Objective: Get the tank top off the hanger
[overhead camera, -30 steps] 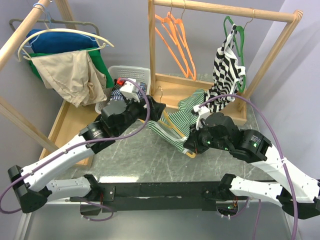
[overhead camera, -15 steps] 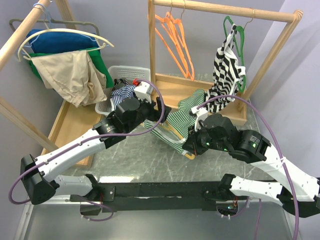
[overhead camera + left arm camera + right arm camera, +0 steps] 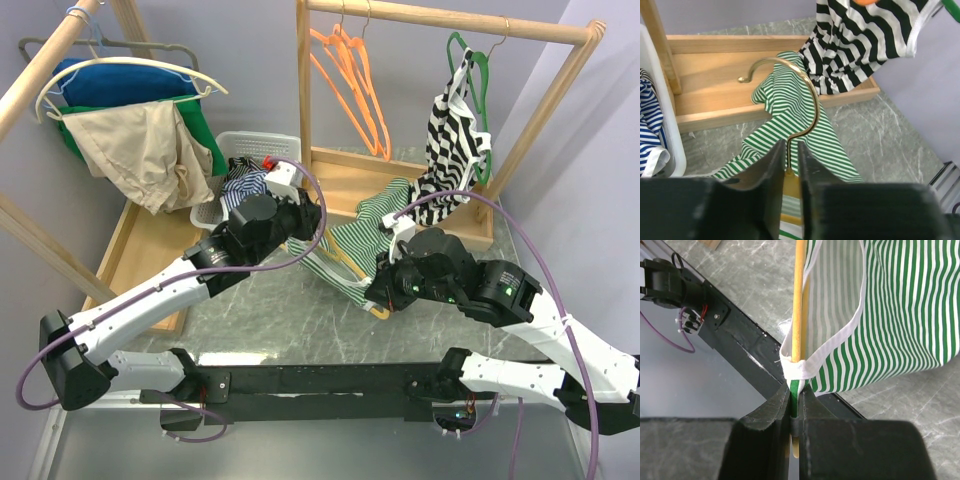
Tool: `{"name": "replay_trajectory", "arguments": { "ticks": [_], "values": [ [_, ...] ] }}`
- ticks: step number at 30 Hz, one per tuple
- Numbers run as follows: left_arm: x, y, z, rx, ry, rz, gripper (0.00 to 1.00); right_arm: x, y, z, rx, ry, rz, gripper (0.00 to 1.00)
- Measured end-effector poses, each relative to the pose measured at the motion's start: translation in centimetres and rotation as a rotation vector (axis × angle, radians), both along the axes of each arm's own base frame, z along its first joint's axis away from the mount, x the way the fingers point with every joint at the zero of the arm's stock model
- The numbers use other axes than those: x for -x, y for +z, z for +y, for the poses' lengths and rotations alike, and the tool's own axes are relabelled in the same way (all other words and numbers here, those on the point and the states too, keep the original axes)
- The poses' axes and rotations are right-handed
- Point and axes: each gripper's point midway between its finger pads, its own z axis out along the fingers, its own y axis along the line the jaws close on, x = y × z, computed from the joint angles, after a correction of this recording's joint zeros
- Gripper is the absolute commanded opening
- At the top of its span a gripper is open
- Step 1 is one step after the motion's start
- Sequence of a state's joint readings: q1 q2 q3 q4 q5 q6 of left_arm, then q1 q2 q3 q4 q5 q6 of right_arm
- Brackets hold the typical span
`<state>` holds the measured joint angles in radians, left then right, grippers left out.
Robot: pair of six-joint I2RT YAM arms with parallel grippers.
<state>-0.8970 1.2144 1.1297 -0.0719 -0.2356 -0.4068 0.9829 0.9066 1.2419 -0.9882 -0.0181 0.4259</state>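
The green-and-white striped tank top (image 3: pixel 362 232) hangs on a wooden hanger (image 3: pixel 344 264) with a brass hook (image 3: pixel 777 59), held tilted above the marble table. My left gripper (image 3: pixel 312 222) sits at the base of the hook. In the left wrist view my left gripper (image 3: pixel 791 147) has its jaws pressed against the hanger's wooden neck (image 3: pixel 790 187). My right gripper (image 3: pixel 378 290) is at the hanger's low end. In the right wrist view my right gripper (image 3: pixel 796 392) is shut on the tank top's white-edged strap (image 3: pixel 805 367), which wraps the hanger arm (image 3: pixel 800 300).
A wooden rack behind carries orange hangers (image 3: pixel 350 85) and a black-and-white striped garment (image 3: pixel 455 130) on a green hanger. A white basket (image 3: pixel 240 145) with blue striped clothes stands behind my left arm. Another rack at the left carries beige and blue clothes (image 3: pixel 140 150).
My left gripper has moved right to the hanger's hook and its jaws have closed onto the neck. The right arm and the strap it holds have stayed in place.
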Motion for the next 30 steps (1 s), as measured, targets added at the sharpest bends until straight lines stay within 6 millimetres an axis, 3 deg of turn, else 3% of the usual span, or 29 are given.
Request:
{"name": "replay_trajectory", "arguments": {
  "ticks": [2, 6, 9, 11, 12, 15, 24, 30],
  "values": [
    [-0.3, 0.1, 0.4, -0.001, 0.017, -0.005, 0.01, 0.0, 0.0, 0.0, -0.001, 0.000, -0.002, 0.00],
    [-0.3, 0.3, 0.6, -0.003, 0.023, -0.006, 0.01, -0.1, 0.0, 0.1, 0.000, -0.002, -0.005, 0.00],
    [-0.4, 0.5, 0.7, -0.005, 0.027, -0.006, 0.01, -0.3, -0.1, 0.1, 0.007, -0.009, -0.007, 0.14],
    [-0.4, 0.5, 0.7, -0.005, 0.032, -0.007, 0.01, -0.5, 0.0, 0.1, 0.013, -0.019, -0.011, 0.17],
    [-0.5, 0.5, 0.8, -0.006, 0.034, -0.007, 0.01, -0.6, 0.0, 0.0, 0.017, -0.023, -0.014, 0.26],
    [-0.5, 0.5, 0.8, -0.005, 0.032, -0.005, 0.01, -1.1, 0.8, 0.2, 0.010, -0.041, -0.034, 0.36],
    [0.4, 0.5, 0.2, -0.018, -0.022, 0.001, 0.01, -2.6, 4.3, 0.5, -0.046, -0.079, -0.123, 0.40],
    [0.7, 0.6, 0.0, -0.028, -0.045, 0.002, 0.01, -3.4, 3.6, 1.8, -0.013, -0.060, -0.117, 0.40]
  ]
}}
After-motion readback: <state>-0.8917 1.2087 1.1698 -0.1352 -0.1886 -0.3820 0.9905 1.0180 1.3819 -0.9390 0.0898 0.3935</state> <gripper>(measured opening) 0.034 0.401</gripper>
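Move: The left fingers already straddle the yellow hanger's neck, with the hook sticking out just beyond them; the laundry basket is about 14 cm to this hand's left, 10 cm farther out and some 20 cm lower. From the right hand, still pinching the tank top's strap over the hanger's shoulder, the hanger's neck lies about 14 cm ahead and 12 cm left at roughly its own height. The tank top's striped body hangs about 11 cm straight ahead and some 7 cm below the right hand. The left hand stays nearly in place and shuts its fingers on the hanger's neck, pinching it to hold the hanger steady. Once that grip is made, the right hand opens a bit under halfway and lets go of the strap, rising about 4 cm and going forward about 3.5 cm and slightly left along the hanger towards its neck, then starting to sink again, its fingers tipping up a few degrees. ##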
